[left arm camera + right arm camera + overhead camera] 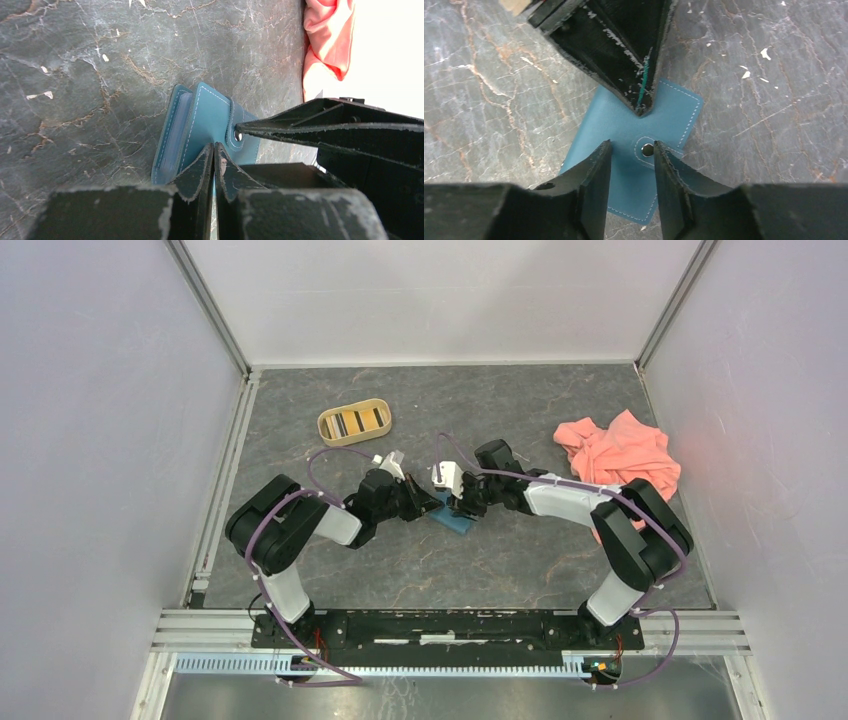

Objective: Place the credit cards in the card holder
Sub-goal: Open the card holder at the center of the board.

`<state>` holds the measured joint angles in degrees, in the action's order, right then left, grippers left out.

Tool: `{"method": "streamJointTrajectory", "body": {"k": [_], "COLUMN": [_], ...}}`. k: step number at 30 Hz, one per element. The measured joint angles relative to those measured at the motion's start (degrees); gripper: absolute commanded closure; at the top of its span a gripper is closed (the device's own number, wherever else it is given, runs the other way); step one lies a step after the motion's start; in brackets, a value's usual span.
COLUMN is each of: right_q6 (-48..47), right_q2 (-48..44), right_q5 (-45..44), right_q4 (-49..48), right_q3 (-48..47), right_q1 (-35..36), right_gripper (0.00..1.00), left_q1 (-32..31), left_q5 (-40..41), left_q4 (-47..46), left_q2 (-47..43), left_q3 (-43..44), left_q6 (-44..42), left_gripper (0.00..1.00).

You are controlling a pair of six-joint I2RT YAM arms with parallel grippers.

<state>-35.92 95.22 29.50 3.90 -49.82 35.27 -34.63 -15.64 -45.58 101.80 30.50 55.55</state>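
Observation:
The teal card holder [456, 524] lies on the table between both arms. In the left wrist view my left gripper [215, 146] is shut at one edge of the card holder [207, 120], and no teal strip shows between the pads. My right gripper [631, 145] is open; its fingers straddle the card holder's [669, 112] snap tab [647, 149] without pinching it. The left gripper [640, 109] meets the holder from the opposite side. The credit cards [354, 422], yellow and dark, stand in a tan oval tray [330, 434] at the back left, away from both grippers.
A crumpled pink cloth [618, 455] lies at the right rear of the table, also seen in the left wrist view as the pink cloth [327, 40]. White walls enclose the table on three sides. The two arms nearly touch at the middle.

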Motion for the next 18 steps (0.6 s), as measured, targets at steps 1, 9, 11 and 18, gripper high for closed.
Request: {"method": "streamJointTrajectory", "body": {"k": [1,9,11,18], "right_q6": [0.13,2.58,3.3,5.95], "right_q2": [0.0,-0.02,-0.37,-3.19], "right_q5": [-0.66,-7.89,-9.4,-11.3], "right_q4": [-0.22,-4.35,-5.64,-8.44], "right_q3": [-0.04,-0.04,0.35,1.9], "right_q1": [0.22,0.92,1.01,-0.66], "right_gripper": [0.67,0.99,1.0,1.0], "left_q1": [0.0,0.0,0.0,0.0], "left_q5": [-0.02,0.57,0.61,0.55], "left_q4": [0.0,-0.96,-1.36,-1.57], "left_q2": [0.0,0.44,0.61,0.66], "left_q3": [0.0,-0.02,-0.02,-0.09], "left_q6": [0.0,-0.11,-0.11,-1.03], "left_gripper": [0.91,0.91,0.91,0.91]}}
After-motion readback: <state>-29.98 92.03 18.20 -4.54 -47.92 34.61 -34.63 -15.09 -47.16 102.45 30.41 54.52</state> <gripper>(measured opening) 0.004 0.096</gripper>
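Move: The card holder's snap strap lies right at the right fingertips, about 1 cm ahead and 1 cm below them, level sideways; the part-open fingers are set around its end. The holder's middle is roughly 1 cm back, 1 cm to the left and 1 cm below the right hand. From the shut left fingertips, already on the holder's left part, the strap lies some 3 cm to the right, neither ahead nor back, 1 cm lower. The card holder's snap strap is caught between the right fingers as they close from about half open to fully shut; meanwhile that hand draws it forward some 4 cm, then also lifts about 2 cm, turning slightly clockwise. The left fingertips stay shut and in place, still resting on the holder's left part. ##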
